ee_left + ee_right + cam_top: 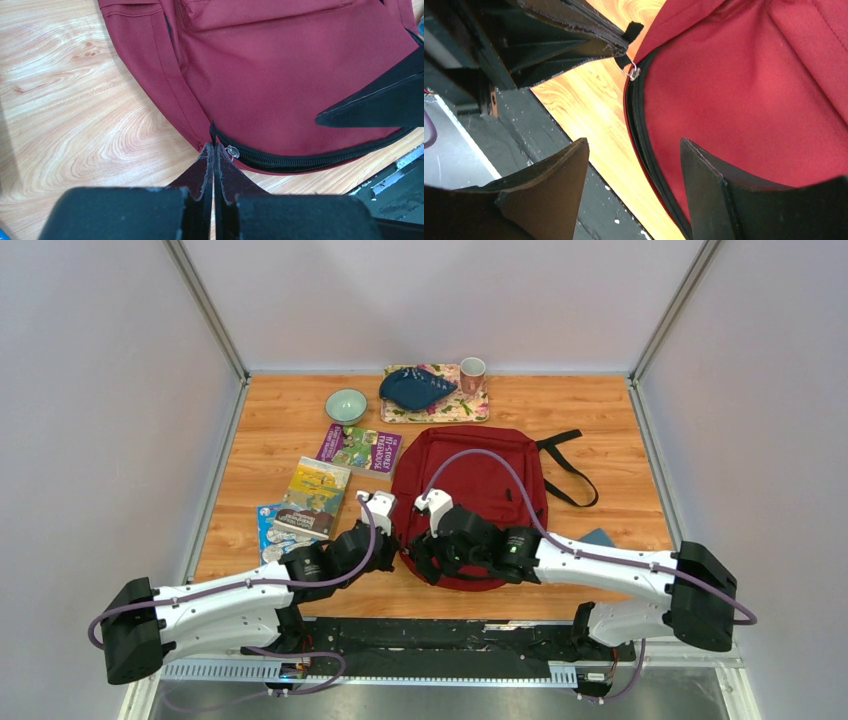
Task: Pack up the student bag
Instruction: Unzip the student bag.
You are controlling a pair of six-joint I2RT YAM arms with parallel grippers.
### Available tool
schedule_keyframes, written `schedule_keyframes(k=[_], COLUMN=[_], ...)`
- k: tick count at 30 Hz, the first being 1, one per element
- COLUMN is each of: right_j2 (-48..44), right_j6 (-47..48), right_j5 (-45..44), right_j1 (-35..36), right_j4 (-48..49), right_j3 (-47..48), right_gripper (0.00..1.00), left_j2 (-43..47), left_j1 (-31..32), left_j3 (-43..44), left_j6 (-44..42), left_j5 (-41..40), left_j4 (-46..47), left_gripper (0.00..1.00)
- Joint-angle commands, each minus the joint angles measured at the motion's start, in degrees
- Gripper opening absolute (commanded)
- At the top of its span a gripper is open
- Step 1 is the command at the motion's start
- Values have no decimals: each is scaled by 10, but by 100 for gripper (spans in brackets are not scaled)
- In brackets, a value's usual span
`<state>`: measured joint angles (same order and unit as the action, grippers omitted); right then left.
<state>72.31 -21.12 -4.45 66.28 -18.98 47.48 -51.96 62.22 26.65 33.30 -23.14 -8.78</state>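
Note:
The student bag [470, 475], dark red, lies flat in the middle of the table, its black zipper [300, 161] running along the near edge. My left gripper [214, 146] is shut on the zipper's black pull tab [212, 131] at the bag's near left corner, with the metal slider ring [232, 151] just beside the tips. In the right wrist view the same tab [634, 27] sticks out of the left fingers [589, 47]. My right gripper [634, 145] stands open over the bag's near edge, one finger above red fabric [749, 75], the other above the table rim.
Three books [358, 448] [315, 495] [270, 530] lie left of the bag. A green bowl [346, 405] and a patterned tray [470, 412] with a blue item [415, 388] and a cup [472, 373] sit behind. Black straps [570, 475] trail right; a blue wallet [600, 537] lies near the right arm.

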Motion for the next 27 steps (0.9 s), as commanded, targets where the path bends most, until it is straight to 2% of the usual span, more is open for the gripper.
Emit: schedule_keyframes(k=[1,16,20,23,25,27], right_j2=[28,90,101,105,102,93], right_j6=[21,-6,-10,-13,-11,-9], right_j5=[-30,-80,-84,-85,-76,-69], right_j1=[15,26,27,28,27,27], right_j4=[65,132,141,141,144,146], right_j3=[25,-20,-25,-28,-33,-44], right_gripper=[70,67,62,51,28,12], left_j2=[11,29,30,31,31,28], left_j1=[1,0,0,0,0,-3], left_j3=[24,2,2,0,0,-1], left_j6=[13,62,63,63,63,61], left_j5=[-18,-27,-26,-27,-28,-29], left_j4=[-5,25,28,30,30,30], left_gripper=[0,0,0,0,0,0])
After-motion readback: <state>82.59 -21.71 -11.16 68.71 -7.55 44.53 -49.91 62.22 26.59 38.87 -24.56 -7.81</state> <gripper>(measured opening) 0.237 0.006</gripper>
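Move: The left hand holds the zipper pull. The strip of closed zipper edge the right hand goes for lies about 5 cm below it, some 2 cm left and 1 cm ahead; from the left hand, it is roughly 4 cm right, 2 cm back and 4 cm down. From the right hand, the metal slider sits about 5 cm left, 3 cm ahead and 2 cm below, while the bag's middle is some 8 cm right, 10 cm ahead and 6 cm below. Leftward for about 2 cm and then mainly down, some 5 cm in all with a slight reach forward, the right hand comes onto the bag's zipper edge just beside the slider, its wide-open fingers closing about the band from either side. The left hand keeps its pinch on the pull and lifts it about 1.5 cm. ##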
